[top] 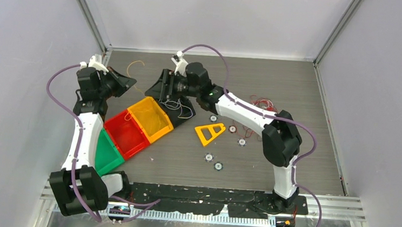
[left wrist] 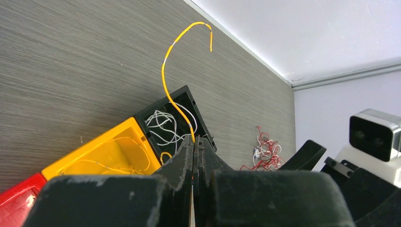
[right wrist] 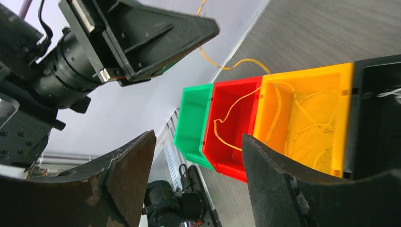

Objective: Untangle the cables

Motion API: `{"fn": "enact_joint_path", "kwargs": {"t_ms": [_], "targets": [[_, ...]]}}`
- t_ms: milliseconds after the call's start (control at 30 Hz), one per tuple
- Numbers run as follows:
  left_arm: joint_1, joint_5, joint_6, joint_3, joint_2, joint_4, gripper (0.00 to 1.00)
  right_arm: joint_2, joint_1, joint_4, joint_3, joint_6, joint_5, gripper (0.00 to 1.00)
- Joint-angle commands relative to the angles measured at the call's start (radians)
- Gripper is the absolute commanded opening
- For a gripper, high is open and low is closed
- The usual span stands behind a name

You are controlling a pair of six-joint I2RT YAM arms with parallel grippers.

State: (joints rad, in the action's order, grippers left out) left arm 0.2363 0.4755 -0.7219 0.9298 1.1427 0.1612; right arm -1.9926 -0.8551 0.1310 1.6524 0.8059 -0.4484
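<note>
My left gripper [left wrist: 195,140] is shut on a yellow-orange cable [left wrist: 168,61] and holds it above the table; the free end curls upward. In the top view this gripper [top: 130,82] is at the back left, with the cable's loop [top: 135,65] behind it. More yellow strands lie in the yellow bin [right wrist: 307,113] and one trails into the red bin [right wrist: 227,127]. White cables [left wrist: 163,124] lie in the black bin [top: 182,110]. A red and white tangle [top: 259,104] lies on the table to the right. My right gripper [top: 158,87] is open and empty above the bins, with its jaws wide apart in its wrist view [right wrist: 197,138].
A green bin [top: 106,150], the red bin [top: 126,135] and the yellow bin [top: 152,118] stand in a diagonal row with the black bin. An orange triangular frame [top: 210,131] and several small round discs [top: 218,166] lie right of the bins. The two grippers are close together.
</note>
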Motion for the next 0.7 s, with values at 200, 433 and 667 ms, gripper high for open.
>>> {"fn": "enact_joint_path", "kwargs": {"t_ms": [200,433,667], "targets": [[0.008,0.017,-0.003,0.048,-0.013,-0.049,0.0,-0.062,-0.009,-0.028,-0.005,0.102,0.009,0.75],[0.008,0.016,-0.003,0.052,-0.014,-0.048,0.0,-0.159,-0.046,0.03,0.067,0.158,0.001,0.66],[0.015,0.034,0.009,0.039,-0.018,-0.045,0.0,-0.147,-0.015,0.038,0.069,0.118,0.027,0.14]]}}
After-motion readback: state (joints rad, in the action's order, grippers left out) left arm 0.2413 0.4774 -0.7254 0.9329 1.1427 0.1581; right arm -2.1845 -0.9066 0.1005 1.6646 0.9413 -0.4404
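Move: The hanging yellow cable that the open right hand goes for lies about 2 cm back, 3 cm to the left and some 11 cm below it. The yellow bin sits almost straight underneath, 1 cm left and 23 cm down; the black bin is 8 cm farther out and 6 cm right, the red bin 8 cm back and 10 cm left, both equally low. From the left gripper, that stretch of cable is roughly 6 cm back, 4 cm right and 11 cm down. The yellow cable hanging over the yellow bin is reached from above by the right hand, which first drifts about a centimetre forward and right, then plunges some 11 cm, veering left and back by 3 to 4 cm. It rolls about 15 degrees, forward side down, its tips dipping a little, and near the bottom its wide fingers close on the cable, while the left gripper holds still with its shut grip on the cable's upper part. ##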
